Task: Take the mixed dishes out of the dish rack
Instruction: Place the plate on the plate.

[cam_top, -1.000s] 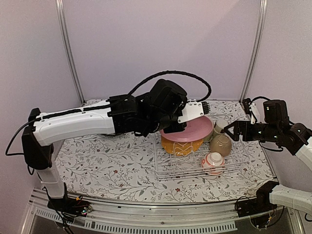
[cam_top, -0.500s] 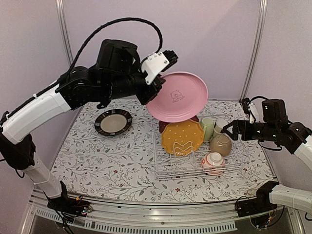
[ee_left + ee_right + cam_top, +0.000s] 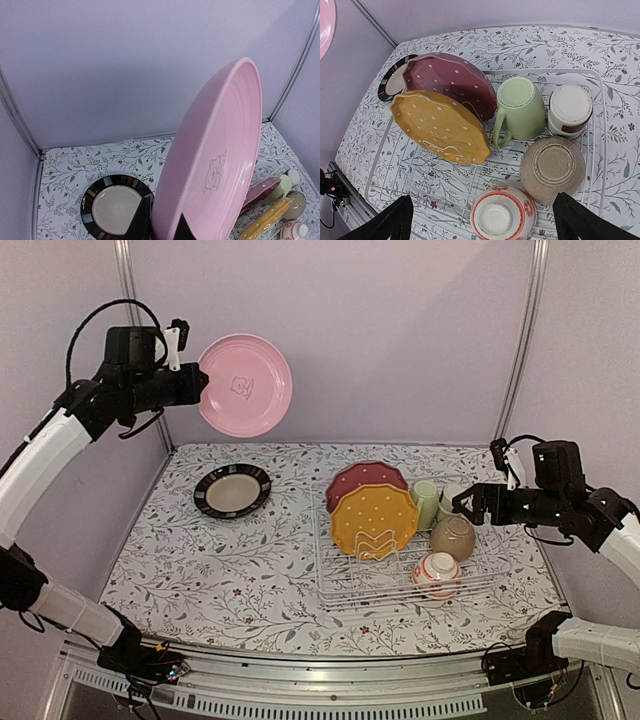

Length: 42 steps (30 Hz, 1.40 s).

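Observation:
My left gripper (image 3: 195,385) is shut on the rim of the pink plate (image 3: 245,385), holding it on edge high above the table's back left; its fingers (image 3: 140,220) pinch the pink plate (image 3: 215,160). The dark-rimmed beige plate (image 3: 232,490) lies flat on the cloth below. In the dish rack (image 3: 330,595) stand the maroon dotted plate (image 3: 450,80) and orange plate (image 3: 440,125), with the pale green cup (image 3: 520,107), small grey-white cup (image 3: 569,110), tan bowl (image 3: 552,167) and white-and-red bowl (image 3: 502,215). My right gripper (image 3: 470,508) hovers open above the rack's right side, empty.
A floral tablecloth (image 3: 240,570) covers the table. Metal frame posts (image 3: 140,340) stand at both back corners, the left one close behind the held plate. Lilac walls enclose the back and sides.
My left arm has lifted the pink plate out of the rack and swung it up and far to the left. The right arm has barely moved.

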Available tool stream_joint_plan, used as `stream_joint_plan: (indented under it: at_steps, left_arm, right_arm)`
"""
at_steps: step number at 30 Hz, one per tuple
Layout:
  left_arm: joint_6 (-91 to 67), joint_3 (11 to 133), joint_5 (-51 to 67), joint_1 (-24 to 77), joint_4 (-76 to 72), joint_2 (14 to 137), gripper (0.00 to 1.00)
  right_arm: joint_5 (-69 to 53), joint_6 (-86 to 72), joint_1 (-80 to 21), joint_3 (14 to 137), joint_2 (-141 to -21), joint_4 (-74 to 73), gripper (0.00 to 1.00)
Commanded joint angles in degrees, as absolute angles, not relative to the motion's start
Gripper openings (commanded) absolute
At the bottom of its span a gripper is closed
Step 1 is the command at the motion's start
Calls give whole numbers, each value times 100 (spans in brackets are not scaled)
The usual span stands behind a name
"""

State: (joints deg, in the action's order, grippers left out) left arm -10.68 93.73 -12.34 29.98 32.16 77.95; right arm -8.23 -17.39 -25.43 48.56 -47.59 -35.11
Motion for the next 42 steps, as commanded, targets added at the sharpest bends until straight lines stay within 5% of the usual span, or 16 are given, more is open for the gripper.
stream_joint_plan:
  at_steps: [1,12,42]
  left_arm:
    - [-2849,8732,-325,1964,2919,7686,0]
    - [-4490,7779,722,536,2645,8374,0]
    - [-5133,8049,844,192,2540,11197,4]
  right_arm:
    - [-901,-1806,-2512,4922,-4762,-3424,99]
    - [-958,-1870,-2507,4896,-4702,-3443,99]
    - [-992,-1921,-2511,4809,-4707,-3498,99]
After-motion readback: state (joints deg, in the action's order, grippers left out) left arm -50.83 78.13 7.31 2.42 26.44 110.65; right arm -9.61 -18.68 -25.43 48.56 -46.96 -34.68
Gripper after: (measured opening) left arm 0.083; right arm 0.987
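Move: The left hand holds the pink plate by its rim high above the table; the black-rimmed plate lies about 9 cm ahead of that hand, 5 cm to its left and some 41 cm below. In the rack, the red plate stands about 1 cm ahead and 38 cm to the right, the orange plate some 7 cm back and 39 cm right, both roughly 31 cm down. From the right hand, the black-rimmed plate is about 21 cm ahead, 70 cm left and 22 cm below. Down and to the left first, then almost straight down with a slow creep forward, the left arm brings the pink plate to the black-rimmed plate, sinking some 36 cm in all and slowing near the end. On the way the wrist tips the fingers about 40 degrees farther down, to point steeply at the table, and the fingers keep their grip on the rim. ##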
